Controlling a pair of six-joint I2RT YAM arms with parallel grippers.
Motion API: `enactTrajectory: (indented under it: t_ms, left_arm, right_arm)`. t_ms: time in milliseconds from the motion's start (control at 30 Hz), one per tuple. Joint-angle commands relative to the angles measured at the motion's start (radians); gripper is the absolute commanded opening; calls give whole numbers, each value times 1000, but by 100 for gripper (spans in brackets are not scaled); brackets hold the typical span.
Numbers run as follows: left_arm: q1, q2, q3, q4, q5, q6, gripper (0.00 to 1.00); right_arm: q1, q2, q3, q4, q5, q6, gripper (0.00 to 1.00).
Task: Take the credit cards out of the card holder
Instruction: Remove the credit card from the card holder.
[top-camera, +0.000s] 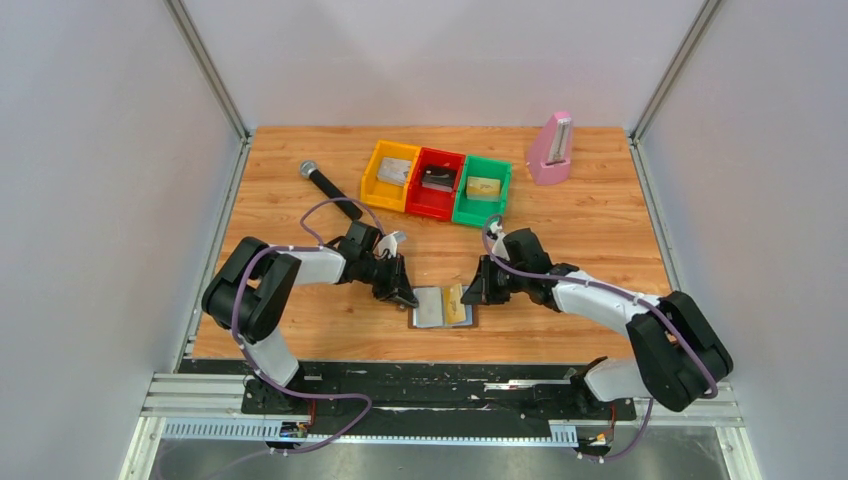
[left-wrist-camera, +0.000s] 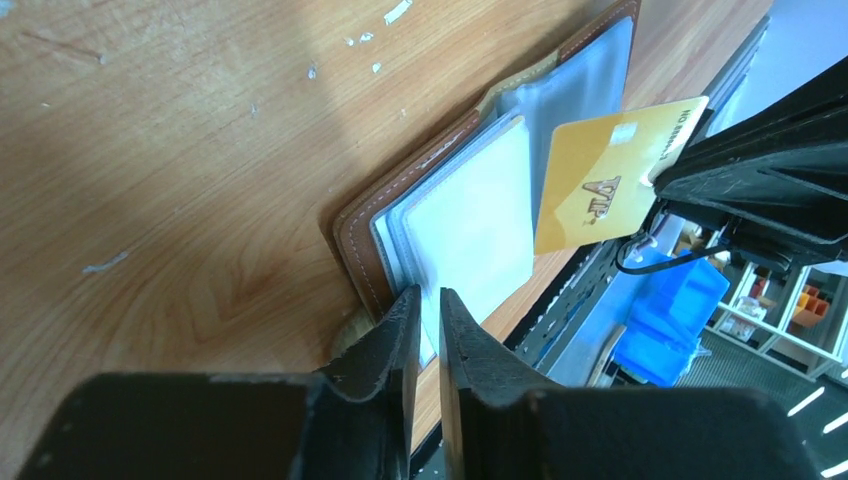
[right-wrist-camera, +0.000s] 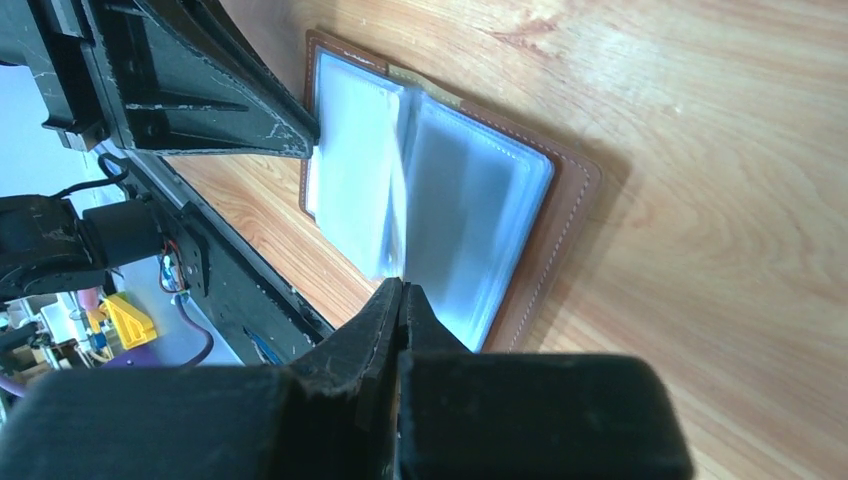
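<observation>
The card holder (top-camera: 432, 312) lies open near the table's front edge, brown rim (left-wrist-camera: 355, 240) round silvery panels (right-wrist-camera: 470, 200). A gold credit card (left-wrist-camera: 600, 175) marked VIP stands lifted over the right panel, and my right gripper (right-wrist-camera: 402, 288) is shut on its edge. In the top view that card (top-camera: 455, 300) shows between both grippers. My left gripper (left-wrist-camera: 430, 298) rests at the holder's left edge with its jaws a narrow gap apart and wood showing through. In the right wrist view one of its fingers (right-wrist-camera: 210, 100) touches the left panel's outer edge.
Yellow (top-camera: 392, 172), red (top-camera: 436, 182) and green (top-camera: 482, 190) bins stand side by side at the back, each with a card-like item inside. A black microphone (top-camera: 330, 190) lies to their left and a pink metronome (top-camera: 551, 148) to their right.
</observation>
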Motion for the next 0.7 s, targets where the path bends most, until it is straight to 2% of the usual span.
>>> enactTrajectory:
  t_ms: [0,133,400,567,667]
  left_arm:
    - [-8,-48,8,-59,-40,42,24]
    - [-9,-126,25,-80,1,38,34]
    - [-10,-303,72,-79,96,18,47]
    - [-22,-360,79,-36,187,-21,52]
    - [-51,-367,96,-38,214,-21,53]
  right_arm:
    - [-14,-75,47,-104,18,-80,0]
    - [-16,-132,84,-172,-7,-132,0]
    - [-16,-189,139,-222,-271,-244,0]
    - [-11,-210,152,-221,-411,-264,0]
    - [-2,-215,157,-219,-437,-265,0]
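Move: The right hand already pinches the gold credit card by its right-hand edge, with the card's middle about 2 cm to its left and 2 cm below. The card holder lies open on the table, its middle some 4 cm left, 1 cm back and 5 cm below. The left hand is down at the left sleeve, whose middle is about 3 cm right, 1 cm back and 1 cm below; the credit card is some 8 cm to its right, level ahead and roughly 1 cm higher. Keeping its shut grip on the credit card, the right hand lifts it about 9 cm away from the open holder and draws it back 4 cm or so towards the table's front edge, turning some 20 degrees counter-clockwise as its left side rises, after a small early drift to the right. The left hand opens its fingers from nearly shut to about half open, comes free of the left sleeve and climbs nearly straight up, about 13 cm, slowly and then fast, drifting slightly right late on while its fingers tip up towards level. ##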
